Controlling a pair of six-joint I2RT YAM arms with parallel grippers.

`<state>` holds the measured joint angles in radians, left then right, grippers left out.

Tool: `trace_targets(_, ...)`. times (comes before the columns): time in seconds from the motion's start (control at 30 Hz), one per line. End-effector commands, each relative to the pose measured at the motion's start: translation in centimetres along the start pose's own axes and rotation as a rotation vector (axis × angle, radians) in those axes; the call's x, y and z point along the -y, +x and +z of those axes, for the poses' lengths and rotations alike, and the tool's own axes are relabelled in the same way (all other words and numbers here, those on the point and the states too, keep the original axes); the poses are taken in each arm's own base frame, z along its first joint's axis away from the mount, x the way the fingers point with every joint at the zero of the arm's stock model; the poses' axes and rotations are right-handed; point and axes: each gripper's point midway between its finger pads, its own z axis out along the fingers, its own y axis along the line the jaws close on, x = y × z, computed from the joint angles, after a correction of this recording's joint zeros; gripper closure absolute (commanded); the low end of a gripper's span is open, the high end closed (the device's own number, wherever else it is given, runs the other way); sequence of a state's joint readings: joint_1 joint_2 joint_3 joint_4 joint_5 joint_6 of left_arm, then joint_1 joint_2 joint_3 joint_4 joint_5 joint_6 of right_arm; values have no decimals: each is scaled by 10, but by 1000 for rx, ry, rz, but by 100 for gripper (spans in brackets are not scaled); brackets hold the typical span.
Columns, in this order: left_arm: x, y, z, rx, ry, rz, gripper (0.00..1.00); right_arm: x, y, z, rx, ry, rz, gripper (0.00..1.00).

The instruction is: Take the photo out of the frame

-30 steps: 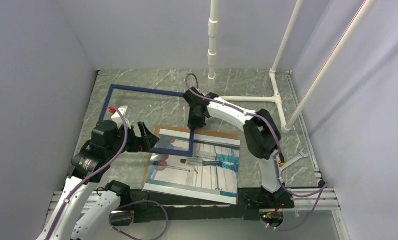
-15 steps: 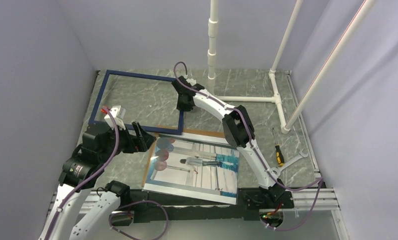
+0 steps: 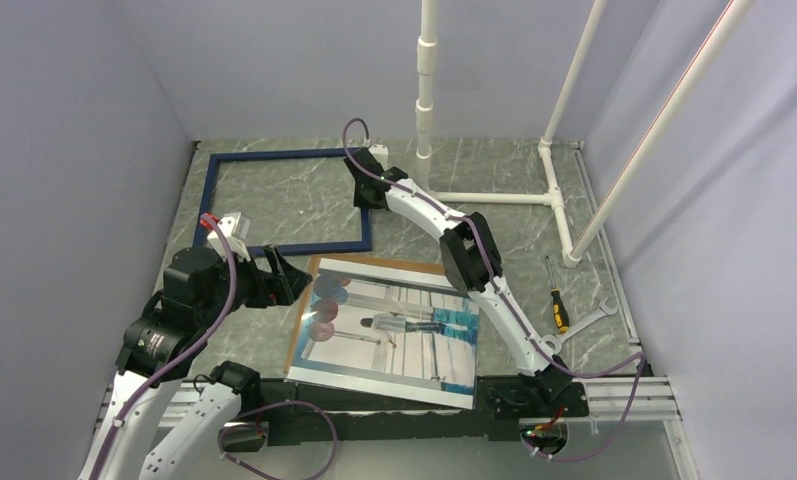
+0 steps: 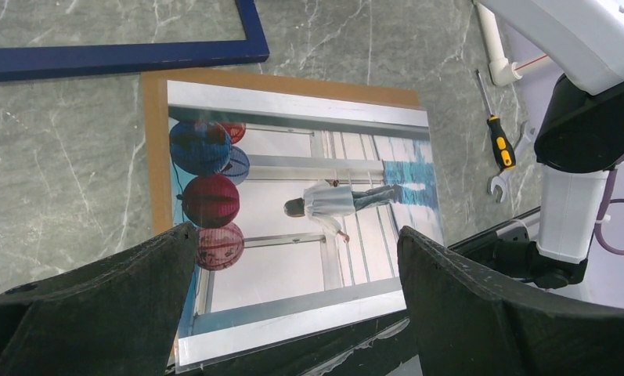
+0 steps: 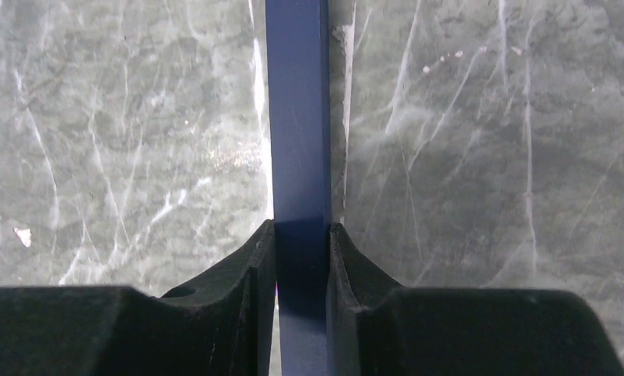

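Observation:
The photo (image 3: pixel 394 330) lies face up on its brown backing at the near middle of the table, apart from the frame. The navy frame (image 3: pixel 206 200) lies at the back left, empty, with the marble showing through it. My right gripper (image 3: pixel 364 195) is shut on the frame's right-hand bar; in the right wrist view the bar (image 5: pixel 297 117) runs straight between the fingers of the gripper (image 5: pixel 301 231). My left gripper (image 3: pixel 289 278) hovers open by the photo's left edge. In the left wrist view this gripper (image 4: pixel 297 235) holds nothing above the photo (image 4: pixel 293 157), and the frame's corner (image 4: pixel 120 56) lies beyond.
A white pipe stand (image 3: pixel 426 90) rises at the back middle, with pipes running to the right. A yellow-handled screwdriver (image 3: pixel 556 300) and a wrench (image 3: pixel 594 315) lie right of the photo. Grey walls close in the left, back and right sides.
The right gripper has carried the frame from over the photo's upper left corner to the back left of the table. The left gripper has barely moved.

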<state>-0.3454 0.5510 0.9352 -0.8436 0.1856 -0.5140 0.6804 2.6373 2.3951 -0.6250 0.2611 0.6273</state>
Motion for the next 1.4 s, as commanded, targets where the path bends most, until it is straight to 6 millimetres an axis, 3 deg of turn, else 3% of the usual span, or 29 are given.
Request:
trace_targets(0.0, 1, -1, -2, 16, 6, -9, 1, -27, -59, -3, 197, -87, 102, 100)
trace_targets(0.3, 0, 4, -1, 5, 6, -30, 1, -31, -77, 6, 270, -94, 182, 100)
trace_targets(0.5, 0, 12, 6, -15, 26, -58, 1, -34, -96, 1, 323, -115, 227, 100)
trace_targets(0.53, -1, 14, 8, -19, 27, -63, 1, -36, -101, -2, 331, -125, 231, 96)
trace_targets(0.6, -1, 17, 12, -30, 29, -74, 1, -41, -108, -12, 335, -147, 221, 65)
trace_targets(0.67, -4, 22, 18, -45, 25, -85, 1, -41, -115, -31, 327, -146, 194, 47)
trace_targets(0.77, -11, 29, 28, -58, 13, -92, 1, -36, -113, -67, 272, -143, 127, 31)
trace_targets(0.83, -16, 32, 38, -67, 1, -97, 1, -27, -108, -99, 222, -129, 44, 26)
trace_targets(1.0, -37, 50, 70, -142, -84, -150, 1, 23, -63, -183, 109, -97, -97, 19)
trace_targets(1.03, -42, 53, 78, -160, -108, -166, 1, 34, -57, -213, 123, -127, -92, 18)
trace_targets(1.07, -47, 57, 86, -184, -137, -183, 0, 49, -38, -224, 103, -140, -87, 16)
trace_targets(1.2, -70, 68, 110, -246, -263, -221, 1, 106, 39, -262, -5, -170, -18, 14)
trace_targets(1.3, -84, 75, 120, -246, -335, -213, 0, 157, 102, -276, -90, -106, 57, 11)
trace_targets(1.37, -86, 81, 125, -259, -352, -211, 1, 180, 129, -285, -118, -85, 120, 10)
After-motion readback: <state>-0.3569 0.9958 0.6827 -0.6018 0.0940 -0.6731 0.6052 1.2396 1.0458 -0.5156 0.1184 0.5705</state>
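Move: The photo's middle lies about 15 cm to the right of the left hand, 4 cm back and 25 below; the brown board peeks out from under it, its middle some 14 cm right and 2 back. From the right hand, still gripping the blue frame's right side, the frame's middle is 16 cm left, level fore and aft; the pipe corner stands 13 cm right and 3 ahead, the photo 38 cm back and 6 right. Still pinching the blue frame's right side, the right hand pushes the frame about 5 cm farther out, then opens and lets go, rises and sweeps some 27 cm back and 19 right towards the photo, dipping slightly at the end. The wide-open left hand sinks about 16 cm towards the photo's left part, lastly easing 5 cm forward as it tips down nearly 30 degrees. ##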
